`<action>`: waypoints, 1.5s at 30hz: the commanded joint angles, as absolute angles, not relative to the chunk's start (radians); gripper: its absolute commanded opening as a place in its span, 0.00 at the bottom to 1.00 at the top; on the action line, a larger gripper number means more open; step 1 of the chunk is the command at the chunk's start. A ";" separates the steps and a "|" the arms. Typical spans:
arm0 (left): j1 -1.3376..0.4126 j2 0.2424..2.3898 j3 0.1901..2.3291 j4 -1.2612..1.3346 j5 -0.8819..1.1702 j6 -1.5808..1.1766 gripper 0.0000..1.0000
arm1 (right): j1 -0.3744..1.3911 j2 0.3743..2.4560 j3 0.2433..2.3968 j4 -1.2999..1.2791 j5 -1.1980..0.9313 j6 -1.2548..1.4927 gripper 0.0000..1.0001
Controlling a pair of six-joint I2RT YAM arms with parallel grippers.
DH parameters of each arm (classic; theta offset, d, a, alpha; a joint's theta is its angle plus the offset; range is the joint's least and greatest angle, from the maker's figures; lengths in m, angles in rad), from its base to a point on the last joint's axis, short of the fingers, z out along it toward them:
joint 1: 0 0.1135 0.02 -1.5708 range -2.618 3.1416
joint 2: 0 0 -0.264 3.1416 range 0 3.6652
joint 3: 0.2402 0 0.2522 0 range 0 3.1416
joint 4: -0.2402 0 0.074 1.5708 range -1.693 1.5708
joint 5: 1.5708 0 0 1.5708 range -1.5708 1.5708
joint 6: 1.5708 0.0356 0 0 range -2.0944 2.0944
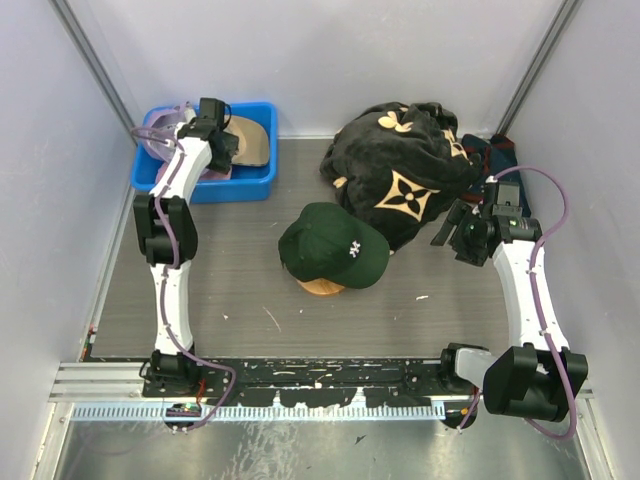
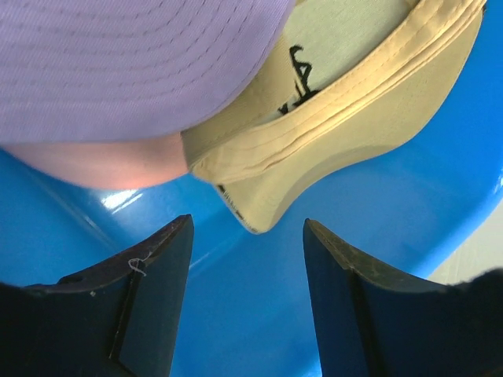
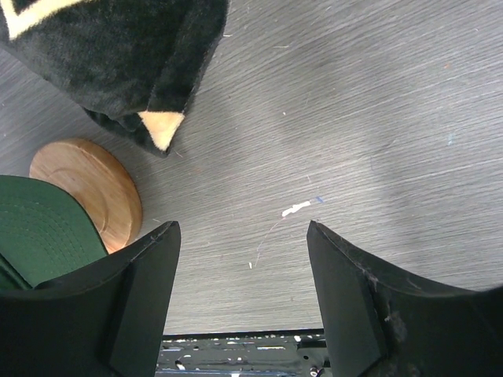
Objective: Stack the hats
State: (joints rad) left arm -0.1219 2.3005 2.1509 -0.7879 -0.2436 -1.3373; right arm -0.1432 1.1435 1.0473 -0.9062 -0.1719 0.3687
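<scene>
A dark green cap [image 1: 330,245] sits on a wooden stand [image 1: 322,287] mid-table; the right wrist view shows the cap [image 3: 39,228] and stand [image 3: 86,188] at lower left. Three more hats lie in a blue bin [image 1: 240,185] at the back left: tan [image 1: 250,140], lavender [image 1: 155,135] and a sliver of pink [image 1: 215,172]. My left gripper [image 1: 215,135] hovers open over the bin. Its jaws [image 2: 247,228] stand apart just below the brim of the tan cap [image 2: 338,102], with the lavender cap [image 2: 118,63] overlapping it. My right gripper [image 1: 450,225] is open above bare table [image 3: 244,232], right of the green cap.
A large black cloth with tan flower marks [image 1: 400,170] is heaped at the back right, its edge [image 3: 110,63] near the stand. A dark blue item [image 1: 490,155] lies to the right of it. Grey walls close in the table on three sides.
</scene>
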 commanded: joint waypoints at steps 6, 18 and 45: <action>-0.079 2.444 2.336 -0.858 -0.280 -1.343 0.65 | -0.155 1.141 1.115 -0.923 -0.128 0.348 0.72; -0.024 2.580 2.446 -0.758 -0.161 -1.308 0.30 | -0.160 1.146 1.143 -0.931 -0.123 0.351 0.72; -0.010 2.235 1.868 0.344 0.480 -1.715 0.00 | -0.160 1.135 1.112 -0.849 -0.267 0.384 0.71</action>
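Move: The tan cap lies flat in the blue bin with its middle about 6 cm ahead of the left hand, 2 cm to its right and 7 cm below. The purple cap leans some 14 cm to that hand's left and 5 cm ahead, a little lower than the hand; the pink cap is about 8 cm left, 3 cm back and 9 cm down. From the right hand, the tan cap is roughly 38 cm ahead, 50 cm to the left and 10 cm below. The left hand reaches with open fingers about 5 cm down, 5 cm forward and 4 cm left into the bin, beside the purple cap, and pinches the near left part of the tan cap. Keeping that grip, it lifts about 12 cm while drawing some 6 cm back to the right, its wrist turning so that the fingers swing up from steeply down to nearer forward and round to the right, some 45 degrees in all. ##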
